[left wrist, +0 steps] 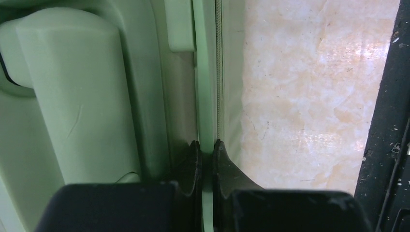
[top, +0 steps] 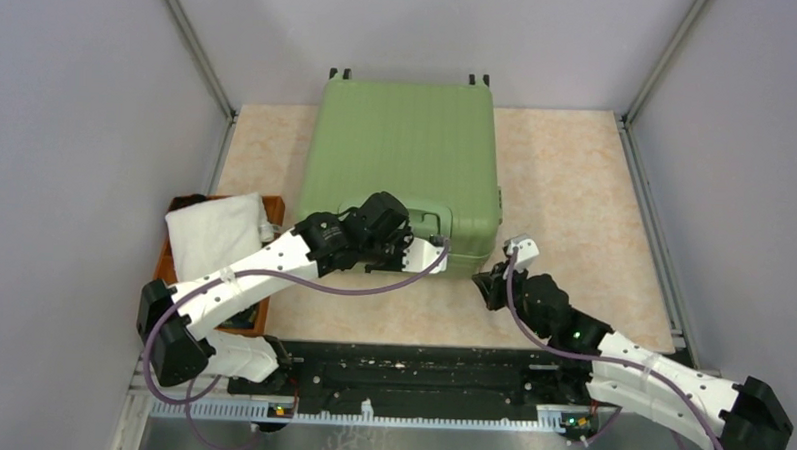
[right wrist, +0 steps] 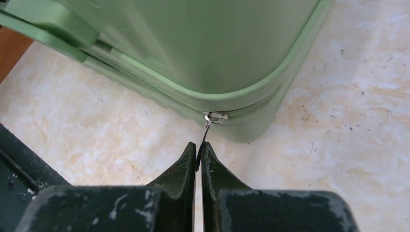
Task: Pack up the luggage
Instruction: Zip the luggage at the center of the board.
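Observation:
The luggage (top: 402, 155) is a light-green ribbed hard-shell suitcase lying shut on the table, wheels at the far edge. My left gripper (top: 414, 248) is at its near side, shut on the thin green carry handle beside the zipper track. My right gripper (top: 487, 285) is at the near right corner, shut on the thin zipper pull (right wrist: 204, 135), which hangs from the slider (right wrist: 215, 117) at the corner. The lining is hidden.
An orange-brown tray (top: 180, 202) at the left holds a folded white cloth (top: 214, 234). Beige table (top: 575, 211) lies to the right of the suitcase. A black base plate (top: 419, 376) runs along the near edge. Grey walls stand on both sides.

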Robot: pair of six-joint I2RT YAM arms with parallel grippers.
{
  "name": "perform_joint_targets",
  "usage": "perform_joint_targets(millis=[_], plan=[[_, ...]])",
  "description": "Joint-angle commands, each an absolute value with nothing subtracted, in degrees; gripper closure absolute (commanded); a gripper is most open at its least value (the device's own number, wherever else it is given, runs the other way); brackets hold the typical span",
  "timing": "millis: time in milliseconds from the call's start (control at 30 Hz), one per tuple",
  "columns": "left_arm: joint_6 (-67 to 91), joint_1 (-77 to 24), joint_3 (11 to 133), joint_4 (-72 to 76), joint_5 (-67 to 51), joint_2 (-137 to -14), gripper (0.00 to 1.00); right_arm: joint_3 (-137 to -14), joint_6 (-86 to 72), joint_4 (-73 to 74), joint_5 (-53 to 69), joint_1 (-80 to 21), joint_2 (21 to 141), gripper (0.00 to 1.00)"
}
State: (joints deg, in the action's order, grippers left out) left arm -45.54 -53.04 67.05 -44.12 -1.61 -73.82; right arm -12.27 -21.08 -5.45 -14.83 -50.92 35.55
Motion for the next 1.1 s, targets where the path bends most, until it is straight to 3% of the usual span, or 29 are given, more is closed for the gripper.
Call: perform_joint_targets(millis=[0,400,800,933,1067], plan=[[-50.01,-53.74,76.80,-17.31,1.09,-74.15,1.00,-14.89,-20.93,-14.72,-8.64,-55.82,36.47,1.00],[-45.22,-53.79,82.37,-16.78,-5.52,-79.19,1.00,-17.25,-20.17,-28.95,-12.13,-57.61,47.18,1.00],[-41.18,-54.22,95.27,-19.66,-13.37,-89.32,1.00,-14.97,-23.31,-19.68,-4.25,-32.77,36.67,1.00],[-42.55,-54.31,92.65,-19.32,-13.49,-88.21,1.00,-14.14,-22.35,-16.61,-3.43,-30.51,33.67,1.00],[-42.66,-54.49,90.49,-18.54,-13.53,-87.27,1.00,-12.91,-21.82,-23.90,3.48,-30.61,36.59,1.00]])
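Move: The zipper slider, whose pull tab the right hand already holds, sits at the suitcase's front right corner, about 3 cm ahead of that hand, 1 cm to its left and 1 cm higher. From the left hand, already pinching the lid's front rim, the slider is some 13 cm right, level fore and aft, and about 5 cm lower. The latch lies roughly 4 cm ahead and 9 cm left of the right hand, 3 cm above; the carry handle is about 7 cm straight ahead of the left, slightly higher. The suitcase's front rim stays pinched in the left hand, which barely shifts at first, then swings it about 8 cm right, some 3 cm forward and a little up. The right hand keeps the pull tab, eases slightly left, then travels with the corner forward and right about 6 cm each way, rising 3 cm and turning clockwise some 15 degrees. ##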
